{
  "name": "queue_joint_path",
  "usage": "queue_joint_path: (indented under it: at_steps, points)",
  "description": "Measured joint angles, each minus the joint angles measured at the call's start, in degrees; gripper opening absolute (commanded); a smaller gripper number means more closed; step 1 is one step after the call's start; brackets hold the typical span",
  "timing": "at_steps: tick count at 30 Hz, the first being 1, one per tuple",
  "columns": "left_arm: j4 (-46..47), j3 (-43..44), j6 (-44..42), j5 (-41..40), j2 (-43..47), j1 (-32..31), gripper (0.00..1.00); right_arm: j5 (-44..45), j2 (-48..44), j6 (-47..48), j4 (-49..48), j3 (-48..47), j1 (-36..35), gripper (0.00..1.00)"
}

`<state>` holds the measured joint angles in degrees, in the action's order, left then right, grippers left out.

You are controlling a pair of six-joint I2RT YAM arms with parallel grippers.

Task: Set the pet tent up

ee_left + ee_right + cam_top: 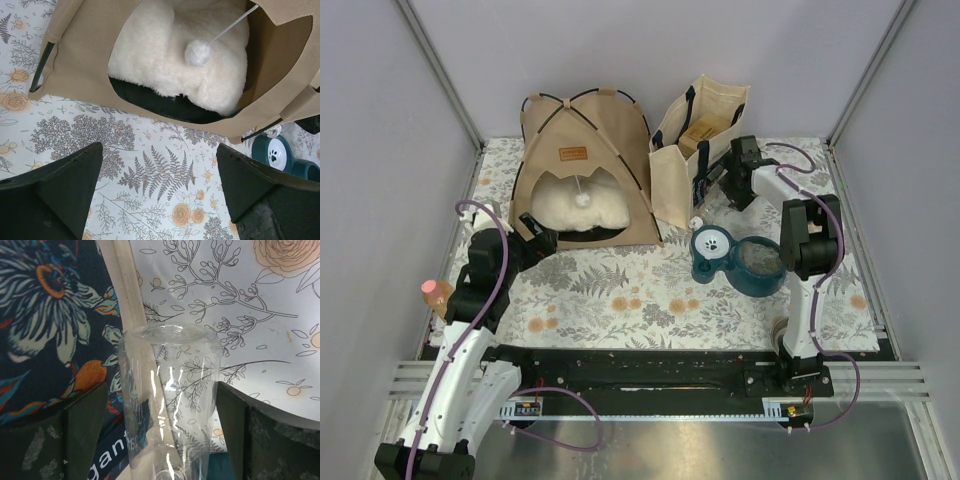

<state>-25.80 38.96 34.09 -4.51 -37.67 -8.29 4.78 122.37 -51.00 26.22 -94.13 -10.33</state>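
The pet tent (585, 160) stands upright at the back left, tan canvas on thin black poles. Its arched doorway (150, 20) faces me, with a fluffy white pillow (165, 55) inside and a white pom-pom (197, 52) hanging on a string. My left gripper (535, 243) is held up high by the tent's front left corner. In the left wrist view it (159, 149) is open over the floral cloth, empty. My right gripper (710, 180) is beside the tote bag. It (161, 387) is open around a clear plastic bottle (170, 405), with a gap on the left side.
A cream tote bag (695, 140) with navy handles stands right of the tent, its patterned outer side close to my right fingers. A teal pet feeder with two bowls (735, 262) sits in front of it. A pink-capped item (435, 292) lies at the left edge.
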Motion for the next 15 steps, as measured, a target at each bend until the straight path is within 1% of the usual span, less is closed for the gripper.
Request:
queue_joint_path:
  at_steps: [2, 3, 4, 6, 10, 15]
  points:
    - [0.0, 0.0, 0.0, 0.0, 0.0, 0.0, 0.99, -0.3, 0.7, -0.5, -0.1, -0.3, 0.0, 0.84]
    - [0.0, 0.0, 0.0, 0.0, 0.0, 0.0, 0.99, -0.4, 1.1, -0.9, -0.1, -0.3, 0.0, 0.74]
    - [0.0, 0.0, 0.0, 0.1, 0.0, 0.0, 0.99, -0.6, 1.4, -1.1, -0.1, -0.3, 0.0, 0.67]
    - [0.0, 0.0, 0.0, 0.4, 0.0, 0.0, 0.99, -0.9, 1.6, -1.3, -0.1, -0.3, 0.0, 0.60]
    - [0.0, 0.0, 0.0, 1.8, -0.1, 0.0, 0.99, -0.8, 1.2, -0.9, -1.6, 0.9, 0.0, 0.57]
    - [0.0, 0.0, -0.8, 7.5, -1.4, 0.0, 0.99, 0.6, -3.1, 1.5, -3.0, 6.1, 0.0, 0.57]
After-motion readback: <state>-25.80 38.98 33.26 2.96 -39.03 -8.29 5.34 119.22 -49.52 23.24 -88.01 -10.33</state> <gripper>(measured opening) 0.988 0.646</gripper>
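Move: Between the right hand's open fingers, just below them, lies the clear bottle, its middle about 3 cm back, 1 cm left and 2 cm down. The tote bag's middle stands roughly 7 cm left of the hand and 3 cm farther out, some 8 cm higher. The teal feeder sits about 15 cm back, 4 cm right and 2 cm down. From the left hand the bottle is some 22 cm ahead, 35 cm right and 17 cm down. Sinking a last 1 cm or so beside the tote bag, the right hand shuts its fingers from wide open to roughly two thirds and pinches the bottle's body from both sides, then draws it about 1.5 cm back towards its base, just starting to rise. The empty left hand, in front of the tent, slides some 2 cm right, its open fingers turning a little clockwise. ##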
